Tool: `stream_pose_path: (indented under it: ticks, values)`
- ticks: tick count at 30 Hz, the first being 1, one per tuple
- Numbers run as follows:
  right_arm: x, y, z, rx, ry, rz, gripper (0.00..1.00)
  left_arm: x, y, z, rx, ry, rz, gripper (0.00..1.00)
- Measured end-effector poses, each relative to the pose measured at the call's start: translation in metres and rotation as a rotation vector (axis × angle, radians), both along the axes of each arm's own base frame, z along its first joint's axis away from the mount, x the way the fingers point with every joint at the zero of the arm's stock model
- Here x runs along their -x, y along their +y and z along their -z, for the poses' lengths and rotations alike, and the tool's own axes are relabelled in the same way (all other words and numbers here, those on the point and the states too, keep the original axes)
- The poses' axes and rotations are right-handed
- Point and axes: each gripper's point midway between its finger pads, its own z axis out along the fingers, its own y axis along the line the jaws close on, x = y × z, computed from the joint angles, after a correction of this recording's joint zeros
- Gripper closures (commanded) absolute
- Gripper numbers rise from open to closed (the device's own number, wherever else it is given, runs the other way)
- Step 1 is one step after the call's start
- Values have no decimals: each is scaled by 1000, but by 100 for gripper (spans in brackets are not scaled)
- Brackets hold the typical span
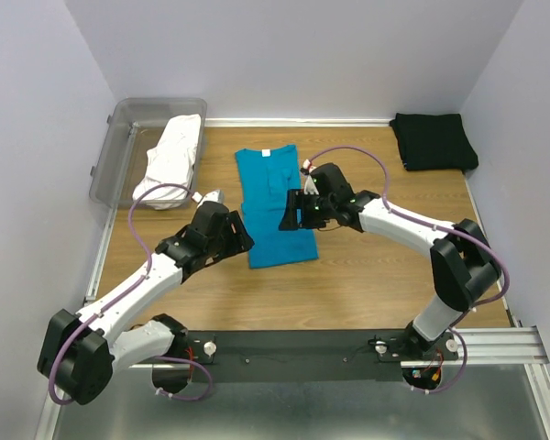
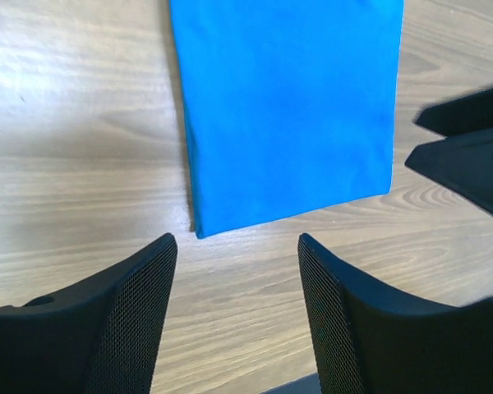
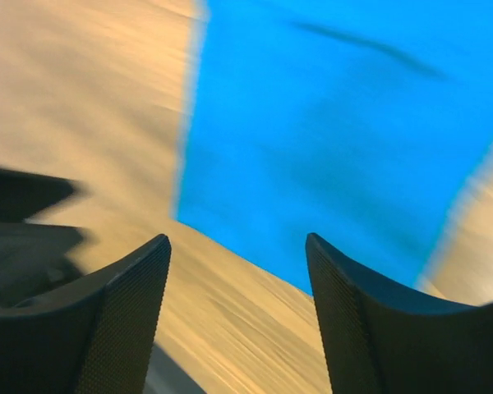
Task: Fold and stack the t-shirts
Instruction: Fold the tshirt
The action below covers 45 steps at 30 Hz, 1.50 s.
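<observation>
The teal-blue t-shirt (image 1: 273, 206) lies flat on the wooden table, folded into a long strip with its collar at the far end. My left gripper (image 1: 245, 241) hovers at the strip's near left corner, and my right gripper (image 1: 290, 214) is over its right edge. In the left wrist view the left gripper (image 2: 237, 240) is open above bare wood, just short of the teal shirt (image 2: 287, 107). The blurred right wrist view shows the right gripper (image 3: 237, 240) open by the teal shirt's (image 3: 345, 123) corner. The black t-shirt (image 1: 433, 140) sits folded at the back right. The white t-shirt (image 1: 172, 158) is crumpled in the tub.
A clear grey plastic tub (image 1: 128, 124) stands at the back left corner, partly off the wood. Walls close in the table on three sides. The right gripper's black fingers (image 2: 468, 156) show at the right of the left wrist view.
</observation>
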Motion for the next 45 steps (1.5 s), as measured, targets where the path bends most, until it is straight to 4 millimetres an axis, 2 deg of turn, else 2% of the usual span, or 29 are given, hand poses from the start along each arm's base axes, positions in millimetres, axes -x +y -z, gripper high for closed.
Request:
stream_pose_path:
  ticks: [1, 3, 4, 7, 9, 11, 21, 30, 37, 43, 45]
  values:
    - [1, -11, 5, 53, 5, 31, 24, -2, 1, -3, -15, 0, 2, 29]
    - [5, -30, 17, 146, 35, 75, 23, -5, 1, -5, -36, -1, 4, 21]
    - [9, -39, 24, 192, 53, 90, 23, -6, 2, -5, -46, 2, 5, 11]
    - [21, -62, 42, 299, 103, 124, 23, -4, 7, -1, -83, 19, 5, 11]
    - [29, -75, 52, 358, 137, 143, 28, -3, 10, 2, -103, 27, 4, 2]
    - [33, -81, 59, 391, 162, 152, 33, -3, 13, 5, -125, 37, 4, 2]
    - [43, -91, 90, 472, 252, 168, 37, 0, 21, 17, -199, 79, 9, 2]
    - [40, -87, 91, 478, 256, 194, 44, -5, 21, 22, -243, 85, 32, 2]
    - [49, -77, 94, 496, 252, 217, 49, 1, 16, 35, -275, 121, 66, 2]
    - [55, -77, 101, 543, 247, 239, 62, 4, 12, 40, -281, 135, 82, 2]
    - [55, -79, 101, 557, 244, 251, 63, 6, 10, 42, -285, 141, 88, 3]
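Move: The folded blue t-shirt's near right corner is the right hand's target: about 9 cm to its right, 6 cm back and 10 cm below. The shirt's middle lies some 9 cm ahead of that hand and 2 cm left, its near left corner 8 cm back and 8 cm left. From the left hand, that near left corner is roughly 11 cm below, 2 cm back and 1 cm right; the near right corner is about 18 cm to its right, 1 cm back. To the t-shirt's near right corner the right hand sweeps right, down and back, about 10 cm down, its fingers swinging some 35 degrees to point steeply down; low at the corner it edges slightly left and back while the fingers close about halfway around the cloth. Over the near left corner the empty left hand sinks about 4 cm, opening fully and rolling its left side up. ##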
